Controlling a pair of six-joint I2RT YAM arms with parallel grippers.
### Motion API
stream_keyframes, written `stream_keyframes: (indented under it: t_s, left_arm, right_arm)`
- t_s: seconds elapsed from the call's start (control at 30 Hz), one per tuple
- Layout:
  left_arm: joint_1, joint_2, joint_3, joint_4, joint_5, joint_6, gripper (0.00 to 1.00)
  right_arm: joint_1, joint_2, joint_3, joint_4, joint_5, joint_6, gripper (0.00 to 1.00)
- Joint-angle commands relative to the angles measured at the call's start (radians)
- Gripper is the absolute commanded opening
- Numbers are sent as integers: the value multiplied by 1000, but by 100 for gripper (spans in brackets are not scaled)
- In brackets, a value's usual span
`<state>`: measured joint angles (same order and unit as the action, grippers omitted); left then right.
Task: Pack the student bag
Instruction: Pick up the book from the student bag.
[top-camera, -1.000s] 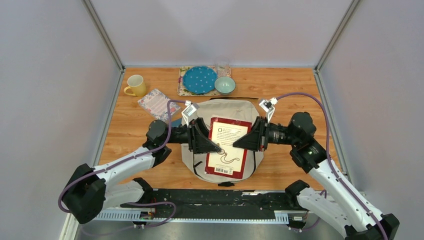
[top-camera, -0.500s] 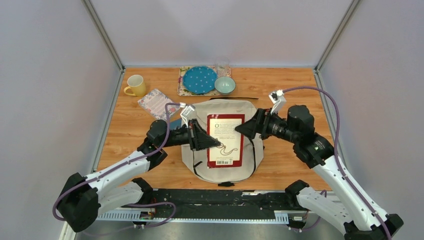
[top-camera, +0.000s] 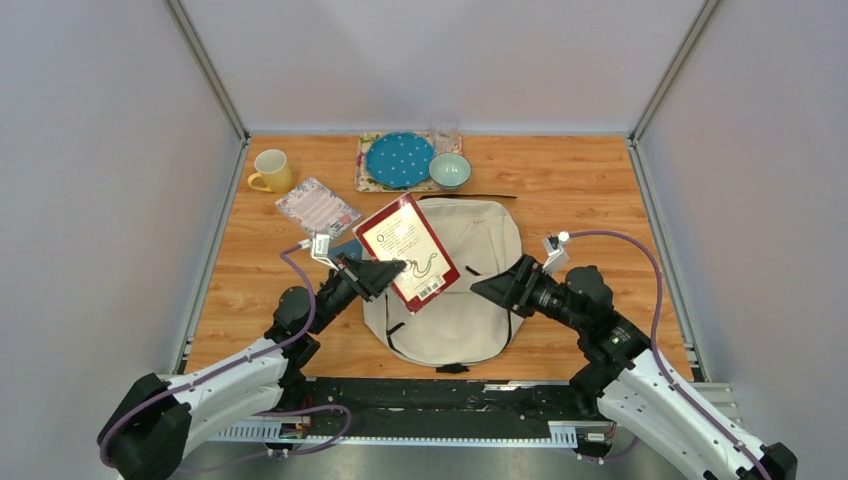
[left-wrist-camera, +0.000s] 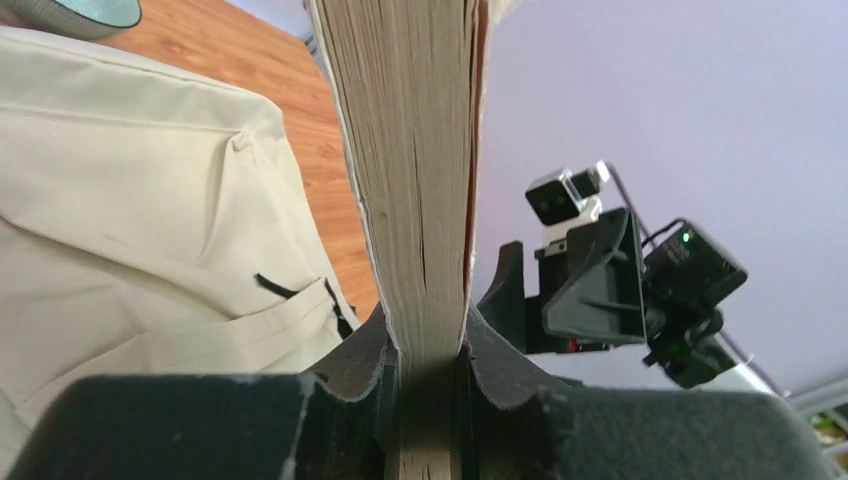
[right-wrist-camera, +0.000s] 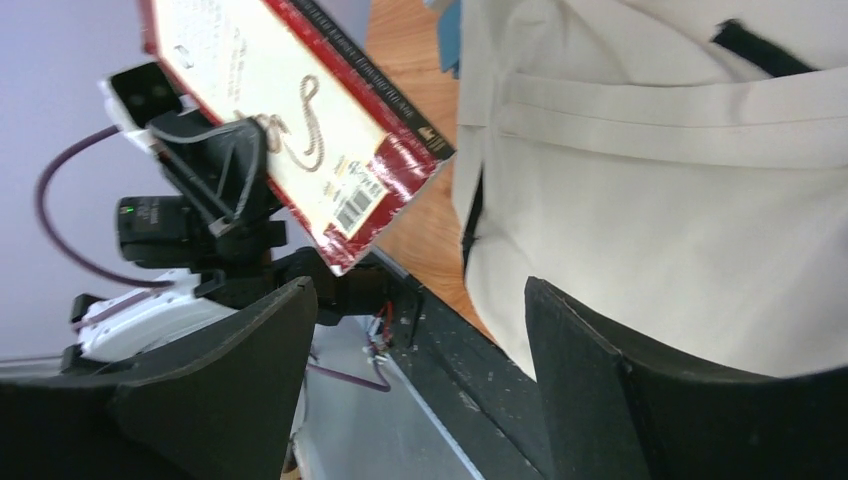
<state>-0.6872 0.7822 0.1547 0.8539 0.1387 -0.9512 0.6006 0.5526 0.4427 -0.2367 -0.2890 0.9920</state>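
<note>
The student bag (top-camera: 480, 240) is a cream backpack lying flat at the table's middle, also seen in the left wrist view (left-wrist-camera: 130, 190) and the right wrist view (right-wrist-camera: 680, 200). A red-edged book (top-camera: 407, 250) with a cream back cover hangs tilted over the bag's left side. My left gripper (top-camera: 385, 268) is shut on the book's edge; its pages (left-wrist-camera: 415, 150) rise straight up from between the jaws (left-wrist-camera: 425, 330). My right gripper (top-camera: 482, 288) stands open and empty over the bag's right side, its fingers (right-wrist-camera: 420, 330) wide apart, facing the book (right-wrist-camera: 270, 110).
At the back stand a yellow mug (top-camera: 270, 172), a blue dotted plate (top-camera: 399, 158) on a floral mat, a small bowl (top-camera: 450, 170) and a glass (top-camera: 445, 132). A floral notepad (top-camera: 316, 207) lies left of the bag. A thin dark stick (top-camera: 480, 196) lies behind the bag.
My right gripper opened, let go of the book and drew back toward the near right. My left gripper closed on the book and swung it down and to the left, tilting it.
</note>
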Motion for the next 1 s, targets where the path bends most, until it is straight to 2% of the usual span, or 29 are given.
stream_keyframes:
  t_s: [0.0,0.2,0.4,0.53,0.73,0.97]
  left_arm:
    - [0,47,-7,318,-90,-153,0]
    - [-3,136,-33,572,-113,-228,0]
    - [-32,201,-26,640,-117,-250,0]
    - [-52,221,-29,660,-137,-245,0]
    - [-78,272,5,703,-137,-270,0]
    - [-84,270,-6,752,-171,-264,0]
  right_arm:
    - [67,4,-54,279,28,112,79]
    - [131,93,-96,413,68,166,79]
    - [171,144,-90,576,74,171,80]
    - [203,159,-35,551,103,131,81]
    - [203,274,37,516,140,105,81]
    - [231,348,56,567,149,142,80]
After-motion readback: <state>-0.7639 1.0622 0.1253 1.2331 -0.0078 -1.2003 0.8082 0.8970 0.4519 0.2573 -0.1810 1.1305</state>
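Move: Some 14 cm to the left of the empty right hand, about 6 cm farther out and a few centimetres higher, is the middle of the red book, its near right end pointing at that hand. The bag lies about 6 cm to the right hand's left, nearly level fore-and-aft and roughly 15 cm below. From the left hand, which already holds the book, its middle is about 3 cm ahead and 3 cm to the right. Reaching left over the bag, the right hand travels about 7 cm towards the near end of the red book, rising some 3 cm midway and easing forward 2 cm at the end, its fingers staying wide open around that end. Meanwhile the left hand keeps its grip, lifts about 3 cm and comes down again, rolling some 15 degrees, right side up. ##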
